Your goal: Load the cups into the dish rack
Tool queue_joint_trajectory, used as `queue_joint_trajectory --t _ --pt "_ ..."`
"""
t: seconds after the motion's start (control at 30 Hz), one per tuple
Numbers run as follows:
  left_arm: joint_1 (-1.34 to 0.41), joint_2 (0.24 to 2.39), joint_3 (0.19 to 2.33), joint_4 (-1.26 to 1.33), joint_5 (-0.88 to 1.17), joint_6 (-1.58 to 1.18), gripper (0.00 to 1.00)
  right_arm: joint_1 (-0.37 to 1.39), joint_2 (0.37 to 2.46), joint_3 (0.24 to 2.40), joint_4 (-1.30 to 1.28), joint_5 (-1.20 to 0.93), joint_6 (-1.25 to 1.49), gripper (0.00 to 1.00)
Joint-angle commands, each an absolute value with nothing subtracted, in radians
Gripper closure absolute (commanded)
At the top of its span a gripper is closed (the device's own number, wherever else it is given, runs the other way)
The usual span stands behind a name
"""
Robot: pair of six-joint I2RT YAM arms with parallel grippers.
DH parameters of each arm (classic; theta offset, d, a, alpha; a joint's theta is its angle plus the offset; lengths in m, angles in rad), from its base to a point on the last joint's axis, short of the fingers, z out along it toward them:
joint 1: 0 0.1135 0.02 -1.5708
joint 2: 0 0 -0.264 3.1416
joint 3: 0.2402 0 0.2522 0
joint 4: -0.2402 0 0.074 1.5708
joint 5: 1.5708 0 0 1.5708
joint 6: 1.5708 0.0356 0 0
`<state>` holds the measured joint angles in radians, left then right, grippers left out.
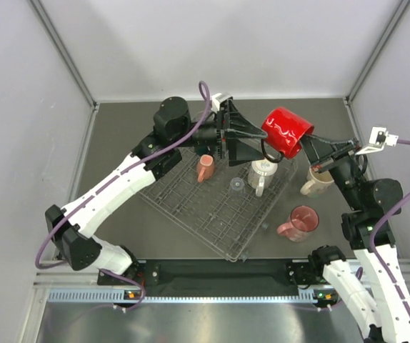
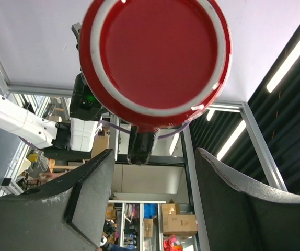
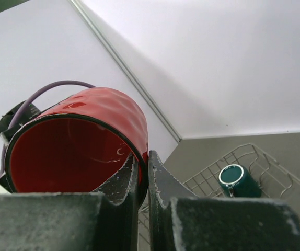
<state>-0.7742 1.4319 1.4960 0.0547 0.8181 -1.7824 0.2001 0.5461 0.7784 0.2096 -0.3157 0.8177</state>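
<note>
My right gripper point(image 1: 309, 143) is shut on the rim of a red mug point(image 1: 287, 132), one finger inside and one outside the wall point(image 3: 143, 159). It holds the mug tilted in the air over the right corner of the dish rack point(image 1: 191, 207). My left gripper point(image 1: 262, 143) is open, pointing at the mug's red base point(image 2: 155, 57), which lies just beyond its fingertips point(image 2: 154, 157). In the rack stand a salmon cup point(image 1: 205, 168), a clear glass point(image 1: 237, 186), a white mug point(image 1: 262, 175) and a dark teal mug point(image 3: 236, 180).
A cream mug point(image 1: 318, 182) and a translucent pink mug point(image 1: 301, 221) stand on the dark table right of the rack. White enclosure walls close in the back and sides. Purple cables trail from both wrists.
</note>
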Motion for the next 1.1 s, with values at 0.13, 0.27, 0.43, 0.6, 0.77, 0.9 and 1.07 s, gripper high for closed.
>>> queue_joint_trajectory --t 0.13,0.27,0.43,0.6,0.77,0.9,1.07 --pt "-0.811 1.491 1.562 0.123 0.802 -1.761 0.36 0.202 0.557 0.796 0.350 -0.314 0.876 1.00" --pt "-0.834 1.525 1.591 0.117 0.808 -1.752 0.42 0.202 0.560 0.781 0.357 -0.316 0.884 1.00" --pt "-0.836 1.552 1.620 0.124 0.808 -1.752 0.50 0.206 0.563 0.767 0.364 -0.324 0.896 1.00" --pt "-0.838 1.578 1.637 0.135 0.818 -1.759 0.68 0.207 0.566 0.759 0.357 -0.333 0.896 1.00" --pt "-0.836 1.589 1.632 0.164 0.836 -1.778 1.00 0.209 0.584 0.768 0.356 -0.337 0.890 1.00" --pt "-0.812 1.580 1.618 0.170 0.839 -1.773 1.00 0.206 0.586 0.793 0.272 -0.292 0.856 0.67" --pt "-0.729 1.578 1.704 -0.058 0.867 -1.600 1.00 0.207 0.557 0.859 -0.030 -0.200 0.746 0.30"
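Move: The right fingers still pinch the rim of the red cup, its middle about 5 cm to their left and 1 ahead. The left gripper, open some 11 cm left and 3 back of the right one, has the cup's middle about 7 cm to its right and 4 ahead, handle nearest. Some 36 cm below the left hand, the white cup stands 10 ahead and 8 right, the small glass 6 straight ahead. Left hand goes about 4 cm right and down, pinching the red cup's handle; right fingers release its rim. ##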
